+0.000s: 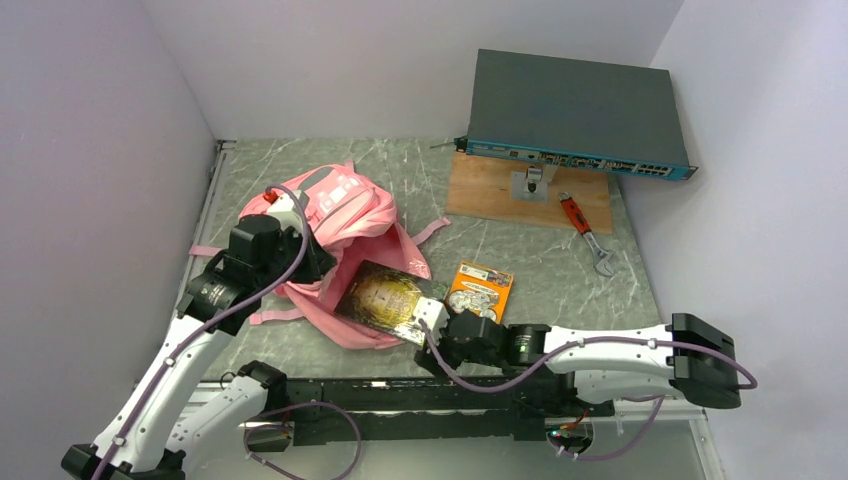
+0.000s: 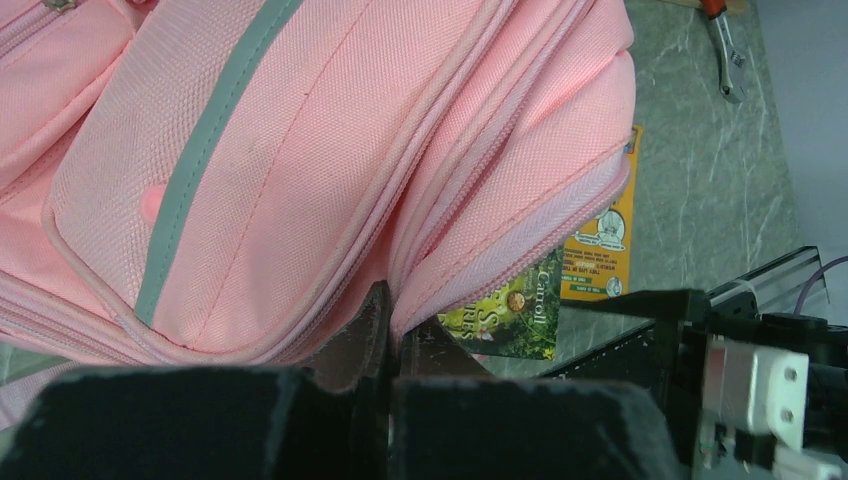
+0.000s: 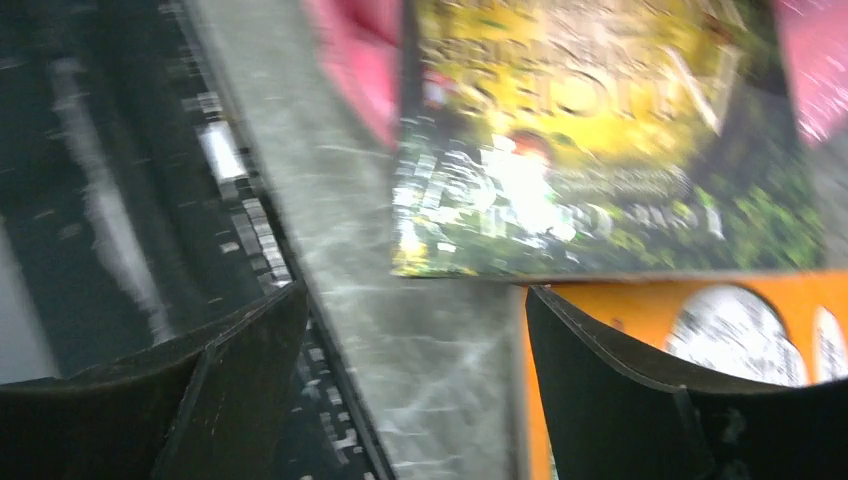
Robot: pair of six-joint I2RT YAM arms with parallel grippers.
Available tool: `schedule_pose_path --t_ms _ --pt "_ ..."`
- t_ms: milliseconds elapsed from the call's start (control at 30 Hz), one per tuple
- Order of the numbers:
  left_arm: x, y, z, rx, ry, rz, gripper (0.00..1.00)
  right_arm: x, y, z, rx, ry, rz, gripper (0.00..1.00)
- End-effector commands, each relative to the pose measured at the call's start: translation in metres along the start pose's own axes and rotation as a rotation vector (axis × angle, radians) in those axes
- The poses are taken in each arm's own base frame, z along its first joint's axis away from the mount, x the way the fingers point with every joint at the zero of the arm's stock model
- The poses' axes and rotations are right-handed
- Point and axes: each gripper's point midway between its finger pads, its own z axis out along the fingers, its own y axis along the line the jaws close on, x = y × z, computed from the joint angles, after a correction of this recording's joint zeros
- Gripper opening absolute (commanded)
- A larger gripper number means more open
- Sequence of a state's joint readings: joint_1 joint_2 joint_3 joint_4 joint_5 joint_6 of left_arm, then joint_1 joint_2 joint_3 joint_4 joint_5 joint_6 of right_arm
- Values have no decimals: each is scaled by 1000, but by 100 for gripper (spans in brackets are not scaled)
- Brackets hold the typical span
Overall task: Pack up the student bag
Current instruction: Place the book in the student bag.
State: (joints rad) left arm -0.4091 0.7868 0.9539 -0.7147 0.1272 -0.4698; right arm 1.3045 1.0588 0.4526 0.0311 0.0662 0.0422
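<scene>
The student bag (image 1: 340, 215), a soft pink backpack, lies at the left of the table and fills the left wrist view (image 2: 300, 150). My left gripper (image 1: 308, 263) is shut on the pink fabric edge by the bag's zipper opening (image 2: 395, 320). A green-and-yellow book (image 1: 385, 298) lies slanted with its far end in the bag's mouth; it also shows in both wrist views (image 2: 515, 310) (image 3: 600, 150). An orange book (image 1: 482, 288) lies flat on the table next to it (image 2: 605, 240) (image 3: 720, 320). My right gripper (image 1: 432, 322) is open and empty just short of the green book's near edge (image 3: 415, 320).
A grey network switch (image 1: 575, 115) rests on a wooden board (image 1: 500, 190) at the back right. A red-handled wrench (image 1: 585, 230) lies with its handle on the board. A black rail (image 1: 400, 400) runs along the near table edge. Walls close in left, back and right.
</scene>
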Motion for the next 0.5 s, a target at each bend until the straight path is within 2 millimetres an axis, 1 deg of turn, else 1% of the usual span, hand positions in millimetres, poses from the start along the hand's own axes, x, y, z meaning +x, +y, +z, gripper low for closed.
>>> schedule_pose_path --t_ms 0,33,133,267,300,333,400,467 --pt "-45 -25 -8 87 -166 -19 0 -8 -61 -11 409 6 188 86" --pt "-45 -25 -8 90 -167 -20 0 -14 -61 -11 413 -13 212 88" --pt "-42 -23 -8 84 -163 -20 0 -29 -43 -6 314 -72 315 93" --pt "-44 -21 -10 71 -170 -11 0 -36 -27 -10 264 -62 515 95" --pt "-45 -21 -11 70 -174 -9 0 -35 -24 -12 270 -48 578 99" --pt "-46 -21 -11 68 -178 -9 0 -32 -22 -14 273 -31 647 99" --pt "-47 -21 -12 68 -186 -7 0 -25 -17 -15 246 23 798 100" --pt "-47 -20 -11 67 -185 -5 0 -17 -12 -12 175 73 993 100"
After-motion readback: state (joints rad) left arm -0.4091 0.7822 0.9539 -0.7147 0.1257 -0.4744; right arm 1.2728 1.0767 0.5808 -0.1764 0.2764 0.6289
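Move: The book the right hand has already let go lies half in the open pink bag, its middle about 9 cm ahead of that hand, 7 cm to its left and 5 cm below. The bag's middle is roughly 19 cm ahead and 17 cm left, the orange booklet some 12 cm ahead and 12 cm right. From the left hand, still shut on the bag's flap, the book's middle lies about 11 cm right, 2 cm back and 17 cm lower. Forward and slightly right beside the book's near end goes the emptied right hand, about 3.5 cm, before easing back roughly 1 cm while rising a little. Its wrist swings some 30 degrees clockwise and tips steeper, and the already parted fingers spread fully. The left hand stays put, keeping its pinch on the bag's flap. ##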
